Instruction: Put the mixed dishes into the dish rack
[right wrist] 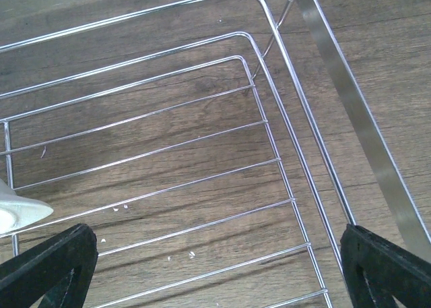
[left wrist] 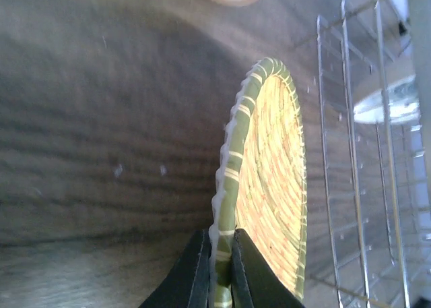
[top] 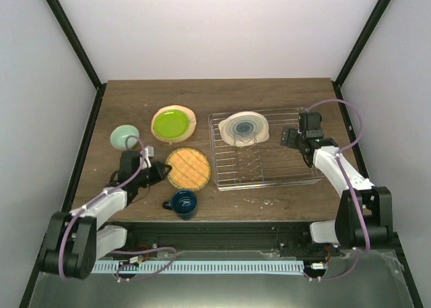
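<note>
My left gripper (top: 163, 170) is shut on the left rim of the yellow-orange woven plate (top: 188, 168), which is held up off the table by the dish rack's (top: 214, 183) left side. The left wrist view shows both fingers pinching the plate's (left wrist: 273, 180) green rim, gripper (left wrist: 220, 271). A cream plate with teal rings (top: 244, 127) leans upright in the rack. The lime green plate (top: 171, 124) rests on a tan plate. The mint bowl (top: 124, 137) and blue mug (top: 183, 203) sit on the table. My right gripper (top: 291, 138) hangs open over the rack's right part, with only rack wires (right wrist: 269, 119) between its fingers (right wrist: 215, 267).
The rack's wires (left wrist: 347, 153) stand just beyond the held plate. The cream plate's edge (right wrist: 13, 210) shows at the left of the right wrist view. The dark frame posts and white walls close in the wooden table (top: 283, 92).
</note>
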### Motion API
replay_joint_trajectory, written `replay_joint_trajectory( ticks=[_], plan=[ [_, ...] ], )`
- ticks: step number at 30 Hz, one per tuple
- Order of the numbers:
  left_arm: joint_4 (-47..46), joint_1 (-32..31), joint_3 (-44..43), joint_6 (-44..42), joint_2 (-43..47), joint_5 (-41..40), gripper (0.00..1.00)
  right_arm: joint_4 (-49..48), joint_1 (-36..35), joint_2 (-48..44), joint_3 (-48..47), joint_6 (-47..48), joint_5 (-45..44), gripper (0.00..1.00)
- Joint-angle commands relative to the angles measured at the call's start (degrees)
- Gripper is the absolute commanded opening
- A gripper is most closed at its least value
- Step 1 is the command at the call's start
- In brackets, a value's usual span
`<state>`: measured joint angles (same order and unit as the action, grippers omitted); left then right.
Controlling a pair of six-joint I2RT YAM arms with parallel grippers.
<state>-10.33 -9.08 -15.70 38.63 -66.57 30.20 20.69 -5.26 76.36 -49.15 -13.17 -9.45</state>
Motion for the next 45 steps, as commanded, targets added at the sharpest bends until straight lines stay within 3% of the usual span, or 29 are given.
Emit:
replay_joint_trajectory(
  ticks=[1, 7, 11, 16, 23, 30, 34, 37, 45],
  plan=[
    [17.1, 0.0, -9.9, -10.2, 10.0, -11.6, 0.00, -0.3, 0.2, 0.1, -2.0, -0.9, -1.1, 1.00],
    [25.4, -0.4, -23.0, -21.7, 17.2, -15.7, 0.00, -0.3, 0.2, -0.6, -1.9, -1.3, -2.3, 1.00],
    [22.4, -0.9, -26.1, -23.7, 17.9, -13.5, 0.00, -0.3, 0.2, -0.9, -1.9, -1.2, -2.7, 1.00],
    [19.7, -6.5, -32.3, -28.7, 17.8, -13.6, 0.00, 0.0, 0.3, -0.9, -2.2, -1.2, -3.6, 1.00],
    [13.3, -11.9, -40.1, -40.9, 13.7, -7.7, 0.00, -0.2, 0.3, -0.7, -2.5, -1.3, -3.1, 1.00],
    [12.9, -17.3, -49.3, -56.5, 5.3, -4.4, 0.00, -0.6, 0.2, -0.6, -2.5, -1.0, -2.7, 1.00],
    [18.2, -24.7, -54.5, -67.5, 1.4, -10.6, 0.00, -0.9, 0.2, -1.1, -2.3, -1.0, -3.4, 1.00],
    [21.9, -33.8, -55.7, -78.3, -1.1, -23.0, 0.00, -1.2, 0.3, -1.6, -1.9, -1.1, -4.4, 1.00],
    [15.9, -49.1, -52.2, -92.7, -8.6, -45.5, 0.00, -1.0, 0.2, -2.3, -1.8, -1.2, -5.3, 1.00]
  ],
)
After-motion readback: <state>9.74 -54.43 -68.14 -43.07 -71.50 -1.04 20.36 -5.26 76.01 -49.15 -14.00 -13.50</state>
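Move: My left hand already pinches the yellow plate by its rim. The middle of the dish rack lies some 34 cm to its right and 7 cm ahead, about level in height. The white plate in the rack is about 27 cm right and 12 cm ahead, the mug 5 cm right and 12 cm back, the green plate 16 cm straight ahead. From my right hand, the rack's middle is about 8 cm left, 2 cm back and 8 cm below. Keeping my pinch on the rim, I lift the yellow plate steeply with my left hand, some 30 cm in all, then swing it right about 20 cm until it is over the left part of the dish rack, just starting to sink at the end. On the way I roll the wrist by about 110 degrees, bringing the plate from nearly flat onto its edge, and level the fingers somewhat. ##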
